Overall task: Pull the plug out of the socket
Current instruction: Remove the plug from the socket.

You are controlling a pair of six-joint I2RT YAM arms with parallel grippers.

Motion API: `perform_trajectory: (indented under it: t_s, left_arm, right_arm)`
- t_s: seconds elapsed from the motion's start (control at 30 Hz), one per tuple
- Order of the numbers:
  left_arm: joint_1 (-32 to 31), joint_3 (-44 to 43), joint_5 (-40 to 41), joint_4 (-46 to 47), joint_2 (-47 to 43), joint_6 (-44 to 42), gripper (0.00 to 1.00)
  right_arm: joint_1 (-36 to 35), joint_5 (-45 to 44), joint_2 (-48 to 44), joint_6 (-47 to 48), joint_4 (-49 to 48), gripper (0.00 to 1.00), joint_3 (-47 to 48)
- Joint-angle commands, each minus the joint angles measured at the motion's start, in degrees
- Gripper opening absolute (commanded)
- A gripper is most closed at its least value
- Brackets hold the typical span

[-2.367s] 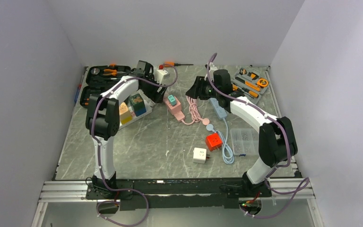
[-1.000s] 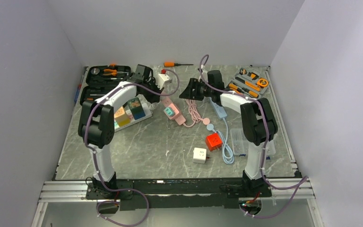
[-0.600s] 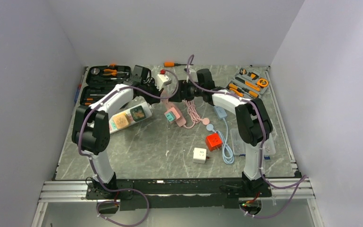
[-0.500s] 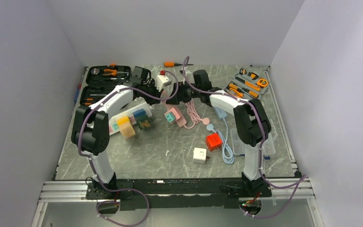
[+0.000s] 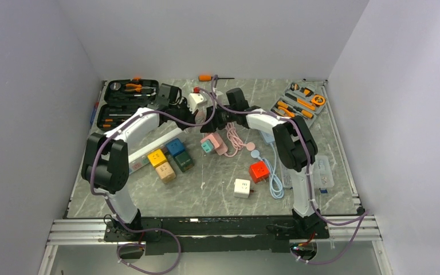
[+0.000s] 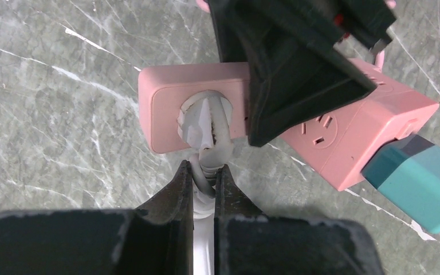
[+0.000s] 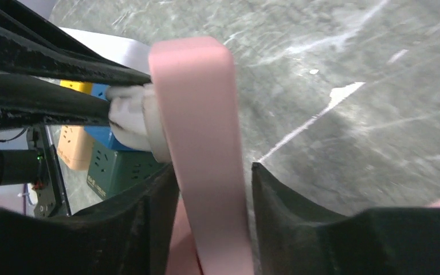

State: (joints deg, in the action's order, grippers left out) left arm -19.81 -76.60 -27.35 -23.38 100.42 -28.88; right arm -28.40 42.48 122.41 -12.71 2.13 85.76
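Observation:
The white plug [image 6: 206,120] sits in the end of the pink socket strip [image 6: 166,109]. My left gripper [image 6: 203,169] is shut on the plug's cable boot just behind it. My right gripper [image 7: 215,169] straddles the pink socket strip [image 7: 200,114]: one finger lies against it and the other stands a little off, so it is open. From above, both grippers meet over the strip [image 5: 213,143], left gripper [image 5: 192,120] beside right gripper [image 5: 211,125], and they hide the plug. A teal plug [image 5: 207,147] is stuck in the strip's near end.
A white power strip [image 5: 140,157] with yellow [image 5: 156,157], blue [image 5: 176,146], green [image 5: 184,161] and tan [image 5: 165,172] cubes lies at the left. Red cube [image 5: 258,171], white adapter [image 5: 242,188], blue strip [image 5: 267,136], tool case [image 5: 123,97], tool tray [image 5: 298,100].
My right gripper has swung left onto the pink strip. The left arm has shifted, and the white strip with its coloured cubes has slid nearer and to the right.

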Motion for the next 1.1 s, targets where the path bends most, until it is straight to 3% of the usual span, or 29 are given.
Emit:
perform_trajectory:
  t_s: [0.0,0.1,0.2,0.3,0.33,0.4,0.57,0.8,1.07]
  left_arm:
    - [-0.6,0.2,-5.4,5.4,-4.9,-0.6,0.00]
    - [-0.2,1.5,-5.5,5.9,-5.3,-0.8,0.00]
    - [0.6,2.6,-6.0,6.9,-5.7,-0.4,0.00]
    - [1.4,2.5,-7.0,6.7,-5.2,0.6,0.04]
    - [1.5,2.2,-7.6,6.3,-4.9,0.5,0.14]
    - [1.8,2.1,-8.8,5.8,-4.5,0.6,0.44]
    - [2.9,3.4,-14.3,6.1,-5.0,-1.1,0.98]
    - [7.5,-1.0,-28.1,-1.5,-1.4,-5.4,0.99]
    - [9.0,-16.8,-41.9,-38.3,11.2,-33.1,0.99]
  right_arm:
    - [-3.2,3.2,1.0,3.1,-0.4,0.44,1.9]
    - [-3.2,4.9,0.1,0.8,-4.8,0.26,-0.6]
    - [-2.8,4.3,-1.8,0.5,-6.0,0.00,-3.1]
    - [-2.1,4.1,-4.2,-0.5,-7.8,0.00,-5.6]
    - [-1.9,4.3,-5.2,-1.0,-8.5,0.00,-6.4]
    - [-1.8,4.5,-6.8,-1.1,-8.6,0.00,-7.1]
    - [-2.3,4.5,-11.0,0.4,-7.6,0.00,-8.1]
    - [-2.5,5.1,-15.7,1.9,-7.3,0.00,-9.6]
    - [-3.2,6.3,-17.7,2.3,-7.5,0.00,-9.3]
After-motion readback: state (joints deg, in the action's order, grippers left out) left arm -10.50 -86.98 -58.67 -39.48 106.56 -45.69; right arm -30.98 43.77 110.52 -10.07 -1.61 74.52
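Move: Sitting almost between the right hand's open pads, the plug end of the pink socket is about 1 cm to their left and 1 cm back, at their height; the white plug in it is some 3 cm left, 2 cm back and 2 cm up. The teal cube lies roughly 8 cm back and 4 cm below, straight behind. From the left hand, shut behind that plug, the socket end is about 4 cm right, 2 cm ahead and 4 cm below. Closing on the pink socket beside the white plug, the right hand first slips about 1 cm left and back, then keeps its pinch and draws the socket some 5 cm back in all, rising about 4 cm late on. The left hand keeps hold behind the plug at first, then opens wide to let go and rises about 3 cm, turning some 25 degrees clockwise with its left side dipping. ##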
